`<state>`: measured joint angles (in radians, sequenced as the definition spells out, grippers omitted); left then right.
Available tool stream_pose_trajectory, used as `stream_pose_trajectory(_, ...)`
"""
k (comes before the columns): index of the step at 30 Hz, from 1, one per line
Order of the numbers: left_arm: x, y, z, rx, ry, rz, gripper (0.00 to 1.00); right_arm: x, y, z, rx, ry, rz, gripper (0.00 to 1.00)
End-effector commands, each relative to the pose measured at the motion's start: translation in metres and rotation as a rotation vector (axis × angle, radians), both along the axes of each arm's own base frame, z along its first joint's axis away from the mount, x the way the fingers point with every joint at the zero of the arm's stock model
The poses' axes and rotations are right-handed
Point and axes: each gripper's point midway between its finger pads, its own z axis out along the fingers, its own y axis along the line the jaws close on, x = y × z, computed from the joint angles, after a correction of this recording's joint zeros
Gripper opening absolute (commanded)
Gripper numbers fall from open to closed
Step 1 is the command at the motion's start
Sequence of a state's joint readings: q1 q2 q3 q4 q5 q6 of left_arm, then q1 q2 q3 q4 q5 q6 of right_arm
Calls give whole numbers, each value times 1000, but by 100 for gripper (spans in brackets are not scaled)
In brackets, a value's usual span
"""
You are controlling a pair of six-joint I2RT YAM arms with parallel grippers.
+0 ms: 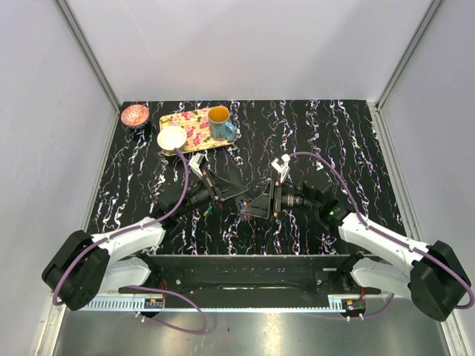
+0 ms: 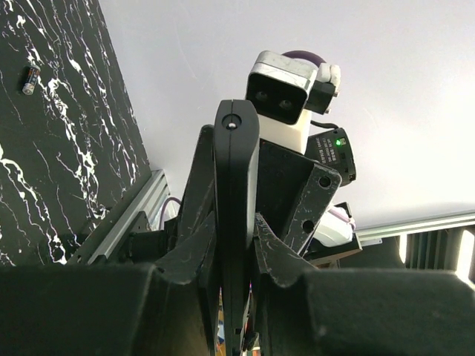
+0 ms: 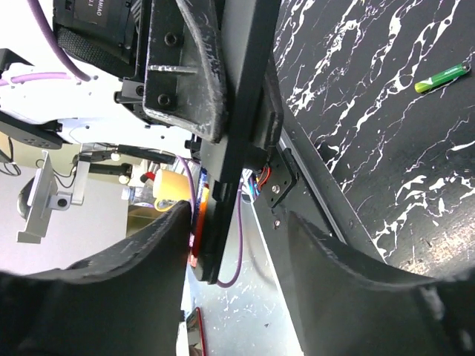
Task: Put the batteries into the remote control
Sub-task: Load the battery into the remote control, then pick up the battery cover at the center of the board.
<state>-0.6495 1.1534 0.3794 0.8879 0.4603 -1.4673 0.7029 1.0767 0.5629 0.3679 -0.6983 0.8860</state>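
The remote control (image 2: 236, 170) is a flat black slab held edge-on above the table, with my left gripper (image 2: 236, 237) shut on its sides. In the right wrist view the remote control (image 3: 241, 126) hangs between the spread fingers of my right gripper (image 3: 237, 219). That gripper is open, and its left finger (image 3: 126, 274) lies close against the slab's face. An orange and blue battery (image 3: 198, 215) sits in that face. One green battery (image 3: 443, 77) lies loose on the table, and another battery (image 2: 30, 78) lies on the marbled top. From above, both grippers meet at mid-table (image 1: 245, 200).
At the back left stand a floral yellow tray (image 1: 185, 122), a teal mug (image 1: 220, 124) on it, a white cup (image 1: 171, 139) and a pink bowl (image 1: 135, 115). A metal rail (image 1: 245, 300) runs along the near edge between the arm bases.
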Motion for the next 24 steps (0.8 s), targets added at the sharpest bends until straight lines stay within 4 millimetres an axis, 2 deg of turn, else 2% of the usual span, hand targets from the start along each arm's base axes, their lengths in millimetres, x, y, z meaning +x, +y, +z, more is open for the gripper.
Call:
stream_pose_trajectory(1,-3,3,28,-68,-81,0,0,5,-1,11,6,-33,-18,69)
stream_pose_trajectory(5,-2,3,20,-48,-74,6,0,7,-4,18,2,-49,-38,79)
stream_pose_trajectory(8,-1,4,15,-29,-86,14,0,16,-14,24,-19,-83,-88,82)
stream_pose_trajectory(9,0,5,13,-19,-82,21,0,23,-25,33,-14,-116,-132,83)
stream_pose_trajectory(10,-1,7,14,-17,-91,22,0,25,-31,27,-56,-104,-157,83)
stream_pose_trajectory(12,2,12,5,17,-88,41,0,41,-50,41,-89,-190,-265,84)
stream_pose_trajectory(13,1,16,7,18,-98,50,0,46,-62,26,-170,-151,-318,84)
stream_pose_trajectory(14,3,20,3,30,-95,64,0,70,-80,27,-253,-207,-470,84)
stream_pose_trajectory(15,3,22,-5,59,-91,71,0,81,-94,19,-326,-198,-560,83)
stream_pose_trajectory(16,4,26,-3,66,-104,85,0,87,-115,-4,-457,-148,-642,83)
stream_pose_trajectory(17,4,29,-6,79,-103,95,0,109,-146,-9,-581,-168,-823,82)
stream_pose_trajectory(18,5,31,-12,106,-103,103,0,119,-159,-33,-711,-128,-864,81)
stream_pose_trajectory(19,3,33,-10,109,-115,108,0,118,-172,-51,-825,-98,-874,81)
stream_pose_trajectory(20,3,35,-13,118,-117,113,0,125,-178,-57,-892,-98,-873,80)
stream_pose_trajectory(21,2,35,-17,132,-120,110,0,127,-178,-82,-977,-54,-828,81)
stream_pose_trajectory(24,-1,39,-19,132,-124,106,0,127,-169,-113,-1057,-4,-724,81)
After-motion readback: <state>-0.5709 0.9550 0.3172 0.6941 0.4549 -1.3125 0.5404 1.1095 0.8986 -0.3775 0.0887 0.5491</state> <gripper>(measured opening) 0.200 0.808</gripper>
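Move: Just beyond and to the left of the right hand, the remote control's middle lies about 5 cm ahead and 4 cm left. The black battery cover is on the table some 19 cm ahead of that hand, 15 cm right and 19 cm below. The dark battery lies 14 cm ahead and 3 cm right of the hand, the brown battery 17 cm ahead and 25 cm right. From the left hand, the cover is about 14 cm ahead, 20 cm right and 21 cm below. Opening its fingers wider around the remote's battery end, the right hand comes free, then swings about 14 cm forward and 13 cm right, rising slightly before dipping towards the battery cover, while the wrist turns clockwise and tips the fingers down. The left hand keeps its pinch on the remote, drawing it some 3 cm left and slightly down. ##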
